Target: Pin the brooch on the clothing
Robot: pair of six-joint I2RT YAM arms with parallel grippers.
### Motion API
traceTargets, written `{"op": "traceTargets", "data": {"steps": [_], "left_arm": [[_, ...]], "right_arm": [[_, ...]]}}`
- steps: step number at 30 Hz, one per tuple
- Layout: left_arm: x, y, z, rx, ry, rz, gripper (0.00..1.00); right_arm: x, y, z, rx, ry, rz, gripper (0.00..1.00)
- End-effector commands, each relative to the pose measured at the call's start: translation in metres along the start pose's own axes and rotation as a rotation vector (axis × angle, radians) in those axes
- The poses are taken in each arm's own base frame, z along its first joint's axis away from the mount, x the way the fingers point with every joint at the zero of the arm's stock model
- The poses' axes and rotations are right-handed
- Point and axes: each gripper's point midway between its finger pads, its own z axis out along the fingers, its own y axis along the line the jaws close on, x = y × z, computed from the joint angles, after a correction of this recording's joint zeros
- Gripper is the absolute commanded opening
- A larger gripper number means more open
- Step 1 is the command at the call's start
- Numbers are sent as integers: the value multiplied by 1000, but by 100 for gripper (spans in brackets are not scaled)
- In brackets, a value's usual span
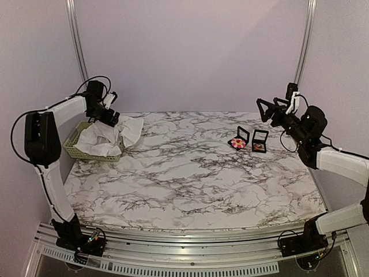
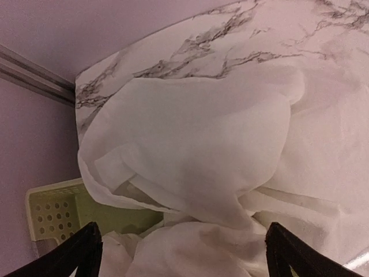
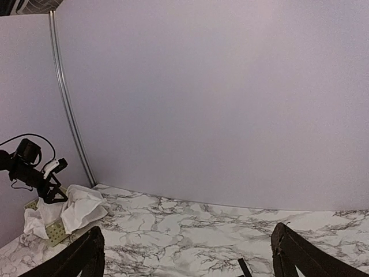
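Note:
The clothing is a crumpled white garment heaped in a pale green basket, with a flap spilling onto the marble table. My left gripper hovers just above the heap, open. In the left wrist view its fingers stand wide apart over the white cloth, holding nothing. A pink flower-shaped brooch lies in an open black box at the back right. My right gripper hangs open in the air behind and right of that box, its fingertips wide apart.
A second open black box with a brownish piece stands right of the first. The basket's perforated wall sits near the table's back left corner. The right wrist view shows the wall, the left arm and the cloth.

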Motion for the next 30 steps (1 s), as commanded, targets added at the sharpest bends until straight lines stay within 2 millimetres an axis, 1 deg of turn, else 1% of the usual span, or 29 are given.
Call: {"op": "traceTargets", "data": {"steps": [1,2,3,5,6,7,9,11,12,13,15,16,17,18,19,21,22,23,24,26,28,30], "left_arm": [[39,4,41,-24,212,-10,92],[44,1,45,-6,236,-9,78],[45,-3,44,17,243,-9,58],[38,-6,33,49,222,-20,4],[33,-5,24,52,203,-28,0],[22,-2,6,51,162,-35,0],[6,8,-24,22,97,-47,0],[-14,22,-66,-25,12,-58,0],[-24,27,-90,-43,-37,-64,0],[-35,32,-118,-56,-93,-72,0],[-55,28,-178,-41,-209,-69,0],[-66,21,-212,-22,-275,-53,0],[-73,9,-246,-3,-334,-20,0],[-78,-5,-280,16,-395,21,0],[-83,-24,-312,46,-461,75,0],[-82,-62,-378,134,-603,183,0],[-76,-80,-406,207,-666,236,0],[-68,-99,-433,336,-720,287,0],[-57,-114,-452,450,-740,329,0],[-42,-133,-478,604,-775,370,0],[-33,-145,-490,702,-787,390,0],[-33,-152,-490,753,-784,388,0]], "right_arm": [[34,6,12,-63,134,59,99],[38,5,12,-62,145,65,99],[40,4,12,-59,152,67,99],[42,3,11,-51,158,68,99],[43,3,10,-50,160,68,99],[41,3,9,-48,157,67,99],[39,5,7,-52,156,66,99],[33,10,5,-67,147,68,99],[30,13,3,-78,145,71,99],[28,16,2,-88,145,72,99],[22,26,-2,-118,140,67,99],[20,33,-4,-141,142,64,99],[16,42,-6,-170,139,57,99],[14,51,-8,-203,142,53,99],[10,60,-10,-236,140,43,99],[4,83,-14,-318,143,29,99],[0,95,-15,-362,141,17,99],[-3,107,-18,-408,144,9,99],[-7,119,-20,-451,142,-2,99],[-12,142,-25,-540,147,-16,99],[-17,161,-30,-623,151,-23,99],[-23,174,-34,-678,144,-24,99]]}}
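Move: The clothing lies heaped about 9 cm below the left gripper, its middle some 3 cm back and 3 cm to the left. The basket under it is centred roughly 10 cm left and 4 cm back. From the right gripper the clothing is about 66 cm left, 11 cm ahead and 26 cm lower; the brooch case stands 13 cm ahead and 1 cm right, the second case 12 cm ahead and 12 cm right, both some 32 cm below. Lower the open left gripper about 7 cm into the clothing and shut it on a fold, then hoist it high, some 45 cm, while drawing back over 30 cm and swinging right, fingers tipping up and turning clockwise. Dip the open right gripper slightly, then swing it left and back towards the clothing, turning about 30 degrees counter-clockwise. ##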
